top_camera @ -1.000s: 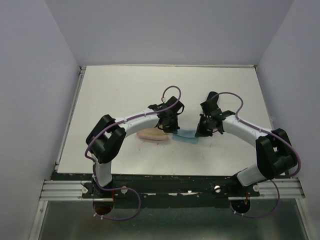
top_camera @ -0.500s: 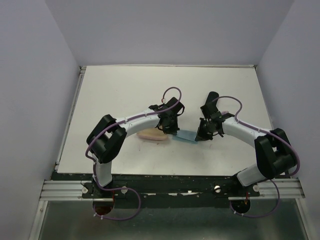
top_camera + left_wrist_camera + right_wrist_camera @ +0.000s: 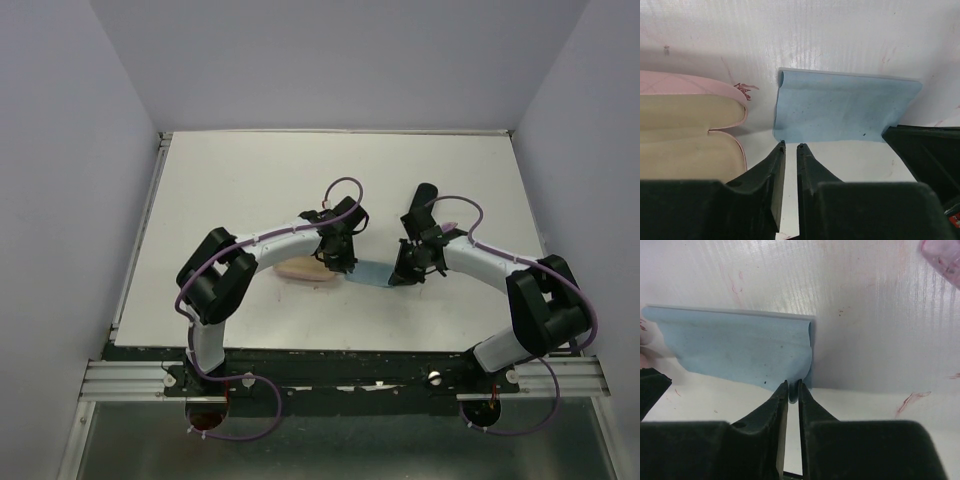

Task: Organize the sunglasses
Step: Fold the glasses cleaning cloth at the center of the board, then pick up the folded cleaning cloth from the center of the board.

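Note:
A folded light blue cloth (image 3: 370,271) lies flat on the table between my two grippers. My left gripper (image 3: 790,145) stands slightly open at the cloth's (image 3: 840,107) near left corner, with nothing between its fingers. My right gripper (image 3: 793,382) is also slightly open, and the rolled edge of the cloth (image 3: 740,347) sits between its tips. An open pink case (image 3: 685,125) with cream lining lies left of the cloth. A corner of the pale pink-purple sunglasses (image 3: 942,255) shows at the top right of the right wrist view.
From above, the pink case (image 3: 303,270) lies partly under the left arm. The white table (image 3: 250,180) is walled at the back and on both sides. The right gripper's body (image 3: 930,155) crowds the cloth's right end.
Both grippers were shut and now stand slightly apart. The arms have shifted a little and the cloth lies flat between them.

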{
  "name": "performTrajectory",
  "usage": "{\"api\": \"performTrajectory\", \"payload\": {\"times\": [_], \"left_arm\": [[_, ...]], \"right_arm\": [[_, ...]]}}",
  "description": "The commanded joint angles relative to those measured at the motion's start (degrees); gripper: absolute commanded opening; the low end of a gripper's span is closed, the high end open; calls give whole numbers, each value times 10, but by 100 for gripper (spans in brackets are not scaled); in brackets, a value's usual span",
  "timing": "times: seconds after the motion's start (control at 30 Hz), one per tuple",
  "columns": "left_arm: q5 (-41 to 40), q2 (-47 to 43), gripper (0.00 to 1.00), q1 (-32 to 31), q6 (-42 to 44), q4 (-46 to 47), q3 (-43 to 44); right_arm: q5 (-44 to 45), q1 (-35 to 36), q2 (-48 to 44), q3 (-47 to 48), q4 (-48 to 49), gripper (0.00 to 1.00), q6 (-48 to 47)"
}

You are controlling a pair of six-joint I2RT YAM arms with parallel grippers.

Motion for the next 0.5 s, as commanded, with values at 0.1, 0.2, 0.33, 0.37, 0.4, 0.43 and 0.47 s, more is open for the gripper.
{"api": "performTrajectory", "payload": {"times": [0.1, 0.2, 0.33, 0.37, 0.4, 0.43, 0.47], "left_arm": [[-1, -17, 39, -10, 9, -12, 2], [-5, -17, 48, -12, 14, -14, 9], [-22, -6, 52, -13, 20, -28, 27], [-26, -4, 52, -13, 23, -28, 29], [-28, 0, 52, -12, 25, -32, 33], [-30, 3, 52, -10, 29, -32, 37], [-30, 6, 52, -10, 33, -27, 38]], "right_arm": [[0, -1, -22, -6, -16, 29, -4], [21, -1, -40, -1, -30, 35, -7], [49, -1, -56, -3, -36, 41, -7], [51, -1, -55, -4, -32, 42, -8], [51, -1, -56, -6, -26, 42, -5], [50, -2, -55, -7, -16, 42, -2], [46, -1, -54, -11, -6, 42, -1]]}}
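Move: The folded cloth lies between my hands, practically at fingertip height. Its middle is about 5 cm right of my left hand and 3 cm ahead, and about 5 cm left of my right hand and 3 cm ahead. My right fingertips still have its near right corner between them. The open pink case sits some 9 cm left of my left hand and 2 cm farther out. The purple sunglasses are about 9 cm right of my right hand and 8 cm ahead. I spread both grippers, barely parted so far, to roughly half open. With the right I let go of the cloth's near right corner, then lift away about 2 cm, easing slightly right. My left hand stays low by the near left corner, edging back less than 1 cm before it just starts to rise. ##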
